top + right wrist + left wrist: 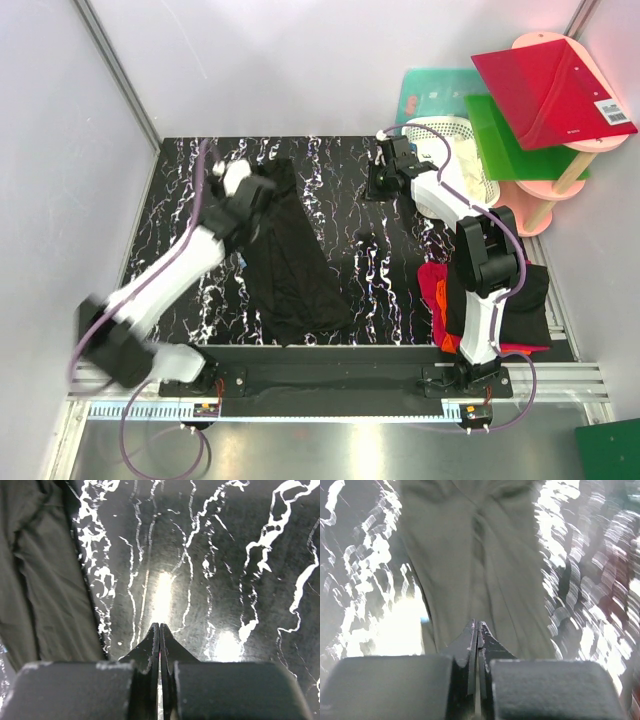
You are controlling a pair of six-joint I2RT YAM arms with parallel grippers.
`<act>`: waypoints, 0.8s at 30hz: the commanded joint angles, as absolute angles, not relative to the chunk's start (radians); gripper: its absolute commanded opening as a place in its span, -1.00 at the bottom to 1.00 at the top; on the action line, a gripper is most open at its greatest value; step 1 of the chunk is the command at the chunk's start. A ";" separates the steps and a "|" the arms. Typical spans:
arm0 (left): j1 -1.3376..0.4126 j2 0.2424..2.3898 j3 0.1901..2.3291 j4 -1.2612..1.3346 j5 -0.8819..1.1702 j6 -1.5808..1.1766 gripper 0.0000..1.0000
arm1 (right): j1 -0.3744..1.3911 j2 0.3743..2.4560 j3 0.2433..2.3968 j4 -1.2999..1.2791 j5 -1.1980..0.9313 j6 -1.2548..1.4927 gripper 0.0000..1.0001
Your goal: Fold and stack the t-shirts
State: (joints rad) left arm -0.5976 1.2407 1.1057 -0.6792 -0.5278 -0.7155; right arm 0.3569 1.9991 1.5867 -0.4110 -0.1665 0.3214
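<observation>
A black t-shirt [295,265] lies spread on the black marbled table [380,290], left of centre. My left gripper [262,192] hovers over its far left part, blurred. In the left wrist view it [478,625] is shut, with the shirt [485,555] beyond the tips and no cloth seen between them. My right gripper [383,175] is over bare table at the back; in the right wrist view it [159,627] is shut and empty, with the shirt's edge [40,580] to its left. A stack of tees [520,295], black over red and orange, sits at the near right.
A white lattice basket [462,150] stands at the back right corner. Red [550,90], green [510,140] and teal [430,95] boards rest on and by a pink stand [560,185] to the right of it. Walls close the left and back sides.
</observation>
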 commanded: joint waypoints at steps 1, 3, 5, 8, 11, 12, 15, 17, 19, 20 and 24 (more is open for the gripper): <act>-0.479 1.553 1.306 -0.561 -0.466 -0.589 -1.00 | 0.353 2.005 1.644 -0.361 -0.204 0.333 -1.00; -0.430 1.716 1.460 -0.566 -0.424 -0.563 -1.00 | 0.353 2.000 1.652 -0.360 -0.207 0.331 -1.00; -0.382 1.851 1.599 -0.574 -0.376 -0.554 -1.00 | 0.353 1.991 1.652 -0.359 -0.207 0.330 -1.00; -0.324 2.019 1.772 -0.622 -0.315 -0.540 -1.00 | 0.353 1.971 1.634 -0.359 -0.195 0.325 -1.00; -0.287 2.167 1.940 -0.681 -0.266 -0.543 -1.00 | 0.351 1.959 1.617 -0.359 -0.187 0.322 -1.00; -0.276 2.195 1.969 -0.686 -0.249 -0.549 -1.00 | 0.353 1.957 1.611 -0.357 -0.187 0.322 -1.00; -0.242 2.279 2.048 -0.687 -0.195 -0.575 -1.00 | 0.353 1.950 1.591 -0.357 -0.187 0.319 -1.00; -0.221 2.357 2.133 -0.715 -0.121 -0.577 -1.00 | 0.354 1.944 1.574 -0.357 -0.184 0.314 -1.00; -0.210 2.426 2.224 -0.756 -0.042 -0.577 -1.00 | 0.353 1.934 1.559 -0.356 -0.178 0.311 -1.00; -0.210 2.492 2.306 -0.787 -0.011 -0.565 -1.00 | 0.353 1.934 1.555 -0.356 -0.176 0.308 -1.00; -0.235 2.592 2.405 -0.796 0.159 -0.546 -1.00 | 0.353 1.925 1.540 -0.356 -0.164 0.305 -1.00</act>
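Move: The t-shirt's folded far end lies about 29 cm ahead of the left hand, in line with it and some 18 cm below. The shirt's near end is roughly 8 cm back and 8 cm to the right of that hand, and the small blue tag at its left edge is about 10 cm ahead and 5 cm left. From the right hand, the far end is some 12 cm ahead, 21 cm left and 10 cm below. Swing the left gripper straight forward above the t-shirt, about 28 cm, to its folded far end, sinking some 15 cm on the way. Start fast and ease off, tip the fingers about 15 degrees further down, roll the hand's left side slightly down late on, and keep the fingers shut. ##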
